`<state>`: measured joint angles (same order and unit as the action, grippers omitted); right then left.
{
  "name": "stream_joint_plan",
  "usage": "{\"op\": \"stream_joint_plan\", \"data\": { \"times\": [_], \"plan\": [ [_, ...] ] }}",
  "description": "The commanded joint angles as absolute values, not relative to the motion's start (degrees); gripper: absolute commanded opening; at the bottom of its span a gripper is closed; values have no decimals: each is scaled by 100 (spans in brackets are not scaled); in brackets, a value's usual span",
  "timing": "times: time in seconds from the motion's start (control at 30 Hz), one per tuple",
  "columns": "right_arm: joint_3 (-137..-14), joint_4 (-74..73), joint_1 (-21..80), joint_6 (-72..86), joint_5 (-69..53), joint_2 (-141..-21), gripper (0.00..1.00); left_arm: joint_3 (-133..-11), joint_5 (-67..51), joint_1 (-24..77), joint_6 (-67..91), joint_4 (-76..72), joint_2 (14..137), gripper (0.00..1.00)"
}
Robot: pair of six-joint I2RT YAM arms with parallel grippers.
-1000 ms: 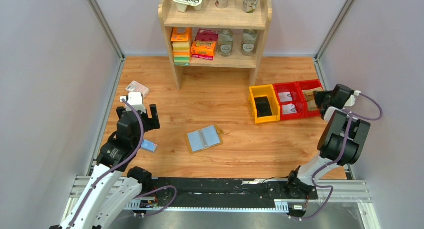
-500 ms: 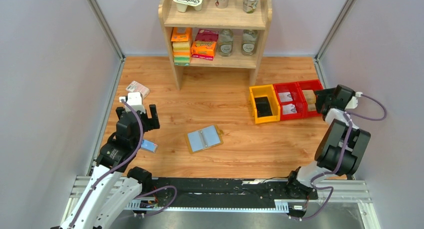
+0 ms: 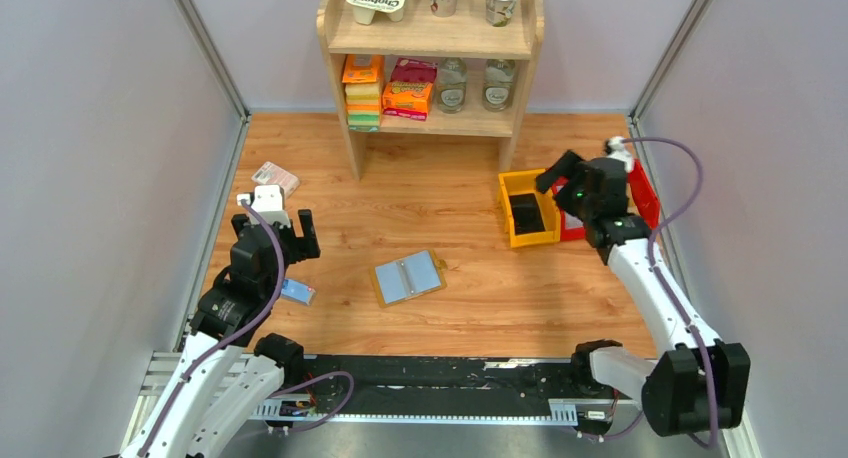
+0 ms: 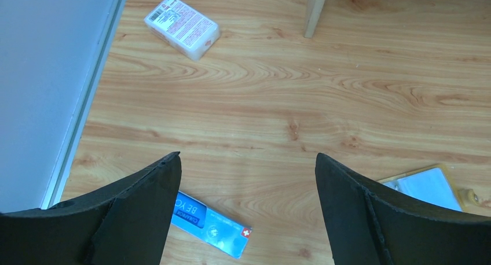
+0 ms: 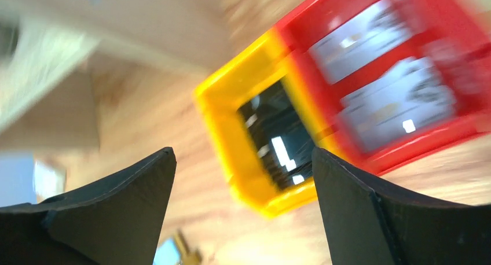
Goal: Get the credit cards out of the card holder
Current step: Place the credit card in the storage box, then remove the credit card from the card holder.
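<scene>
The card holder (image 3: 408,277) lies open and flat mid-floor, tan-edged with grey-blue panels; its corner (image 4: 431,187) shows behind my left gripper's right finger, and a blurred bit (image 5: 173,250) appears in the right wrist view. Two pale credit cards (image 5: 347,39) (image 5: 399,103) lie in a red bin (image 5: 463,126). My left gripper (image 3: 275,221) (image 4: 248,156) hovers open and empty, left of the holder. My right gripper (image 3: 562,193) (image 5: 243,152) is open and empty above the yellow bin (image 3: 527,236) (image 5: 231,137).
A blue bar (image 3: 297,292) (image 4: 211,224) lies under my left gripper, and a pink-white packet (image 3: 275,176) (image 4: 182,26) sits farther back. The wooden shelf (image 3: 430,48) stands at the back. The yellow bin holds something black (image 5: 278,143). My arm covers the red bins (image 3: 645,193).
My right gripper swung left from the far-right red bin to above the yellow bin and opened. The left arm has not moved.
</scene>
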<state>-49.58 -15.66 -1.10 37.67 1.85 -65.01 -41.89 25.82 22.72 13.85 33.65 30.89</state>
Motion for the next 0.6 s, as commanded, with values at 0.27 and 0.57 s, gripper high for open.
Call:
{"op": "stream_joint_plan", "data": {
  "times": [0.27,0.57],
  "plan": [
    [-5650,-1943,4391,2646,1239,-7433,91,-4254,2557,2241,1477,3322,3138,92],
    [-6810,-1872,6099,2109,1038,-9543,90,-4254,2681,2232,1415,3375,3138,92]
  ]
}}
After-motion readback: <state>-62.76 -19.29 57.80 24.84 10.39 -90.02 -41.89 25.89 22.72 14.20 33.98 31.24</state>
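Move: The card holder lies open on the table about 36 cm to the left of the empty right hand, 10 cm back and 17 cm below it. The yellow box stands about 6 cm ahead and 10 cm left of this hand, the middle red box 6 cm ahead and 2 cm right, both about 14 cm below. The blue pack is some 24 cm left of the holder and 3 cm nearer the base. From the left hand the holder is about 24 cm right, 3 cm ahead and 20 cm below. Towards the open card holder, the right arm sweeps fast to its left by about 33 cm, drawing back towards the base as it leaves the boxes and then sinking as well. The hand swings some 60 degrees counter-clockwise and rolls, its fingers tipping more steeply downward; they stay wide open and touch nothing. ##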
